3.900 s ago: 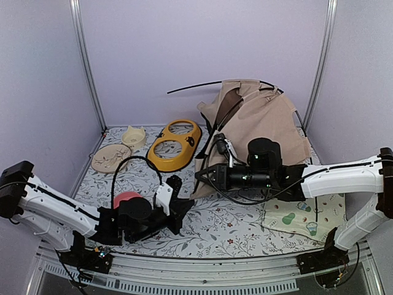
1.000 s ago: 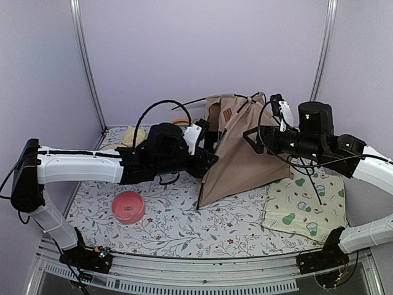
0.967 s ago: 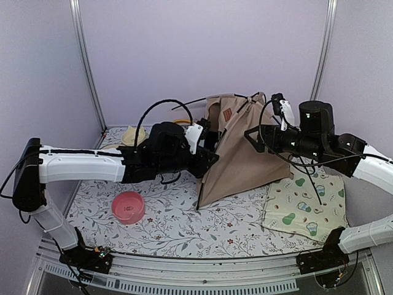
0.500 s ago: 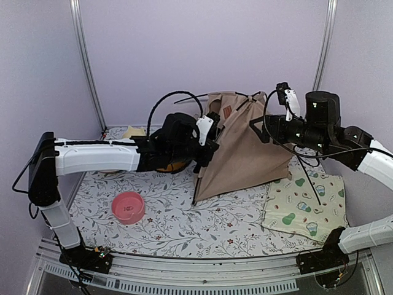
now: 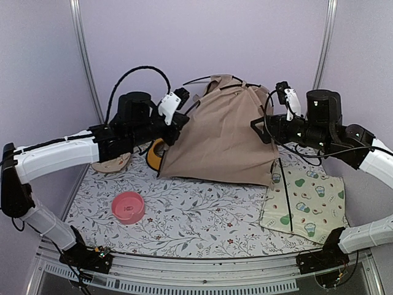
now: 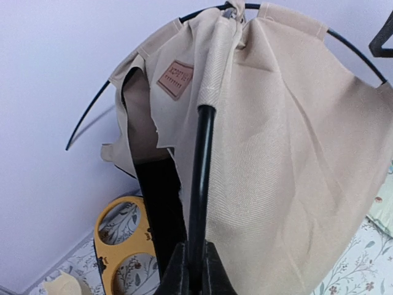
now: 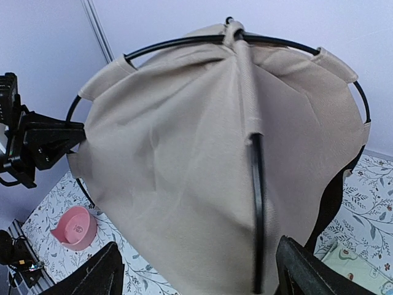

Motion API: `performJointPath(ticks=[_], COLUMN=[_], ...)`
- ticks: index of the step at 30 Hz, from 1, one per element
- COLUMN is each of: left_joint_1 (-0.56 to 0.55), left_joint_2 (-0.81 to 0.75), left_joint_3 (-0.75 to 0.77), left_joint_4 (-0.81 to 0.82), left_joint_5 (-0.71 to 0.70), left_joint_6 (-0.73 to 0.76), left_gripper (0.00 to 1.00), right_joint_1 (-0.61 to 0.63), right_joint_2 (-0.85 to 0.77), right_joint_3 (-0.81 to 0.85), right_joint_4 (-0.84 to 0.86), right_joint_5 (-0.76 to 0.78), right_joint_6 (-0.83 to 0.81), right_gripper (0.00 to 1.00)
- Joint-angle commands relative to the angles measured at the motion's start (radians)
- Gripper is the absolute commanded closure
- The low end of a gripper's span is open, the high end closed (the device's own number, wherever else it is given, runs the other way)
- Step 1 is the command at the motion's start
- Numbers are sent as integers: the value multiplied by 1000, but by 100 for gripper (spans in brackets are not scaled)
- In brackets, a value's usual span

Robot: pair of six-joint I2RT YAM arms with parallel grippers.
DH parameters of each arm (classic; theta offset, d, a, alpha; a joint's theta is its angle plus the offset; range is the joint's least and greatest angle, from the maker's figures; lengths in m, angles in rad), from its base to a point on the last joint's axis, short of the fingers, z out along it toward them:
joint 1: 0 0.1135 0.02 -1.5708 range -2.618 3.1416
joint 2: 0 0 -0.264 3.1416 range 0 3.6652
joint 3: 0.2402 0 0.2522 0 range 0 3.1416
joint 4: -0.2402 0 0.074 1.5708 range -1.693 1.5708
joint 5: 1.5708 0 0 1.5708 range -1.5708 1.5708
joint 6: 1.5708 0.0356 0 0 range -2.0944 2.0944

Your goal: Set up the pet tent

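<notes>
The pet tent (image 5: 221, 135) stands at the back of the table, a wide tan fabric dome on thin black crossing poles. In the left wrist view its brown label patch (image 6: 175, 78) faces me. My left gripper (image 6: 193, 270) is shut on a black pole (image 6: 202, 184) at the tent's left side (image 5: 177, 123). My right gripper (image 7: 199, 276) is open at the tent's right side (image 5: 263, 130), its fingers wide apart in front of the fabric (image 7: 172, 153). A loose pole end (image 5: 285, 196) hangs down over the mat, and the same pole (image 7: 255, 215) shows in the right wrist view.
A pink bowl (image 5: 128, 207) sits front left. The yellow double-bowl feeder (image 5: 153, 157) is half hidden behind the tent's left edge, with a tan plate (image 5: 110, 165) beside it. The cream mat with green prints (image 5: 313, 196) lies at the right.
My left gripper has shut on the pole and swung left and back, spreading the tent from a narrow folded shape into a wide dome. The right arm has risen and moved to the right.
</notes>
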Motion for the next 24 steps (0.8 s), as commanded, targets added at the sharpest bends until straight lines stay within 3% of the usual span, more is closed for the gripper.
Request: performJointPath(ticks=[1,6,13,18,24], left_joint_1=[84,146,184,194,231], left_joint_2=[-114,-172,-177,-173,-141], left_joint_3=[-68,-128,-151,-161,-131], left_joint_4=[112,136,157,164,138], left_joint_5=[131,194,207,210,132], left_joint_6=[102,121,114,110,85], left_gripper=[100,100,100,100,100], right_joint_1=[-10,-14,-15,-13,-13], right_joint_2=[-19,1,100,153,146], right_joint_3=[65,77,76,62,-31], right_joint_4=[-12,-11,-11,-30,-33], right_joint_5=[2,-56,-249,-216,-209], right_joint_6=[-29,-25,6,51,97], right_gripper=[12,13,23,29,50])
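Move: The tent's bare right-hand pole stands about 5 cm ahead of the open right fingers and roughly 1 cm to their right, its nearest stretch some 2 cm below them; the tent crown is about 16 cm ahead, 9 cm left and 9 cm above that hand. The left hand already grips the left pole; from it the crown lies about 13 cm ahead, 16 cm right and 10 cm up, and the yellow stand 22 cm ahead, 1 cm left and some 30 cm below. The tent, still pinched by its left pole, is drawn about 6.5 cm to the left by the left hand, mostly early on. The right hand first rises 2 cm, then follows the right pole left and down, ending some 4.5 cm left and as much lower, tipping down and turning counter-clockwise about 10 degrees each while its fingers close to roughly half open around the pole. ##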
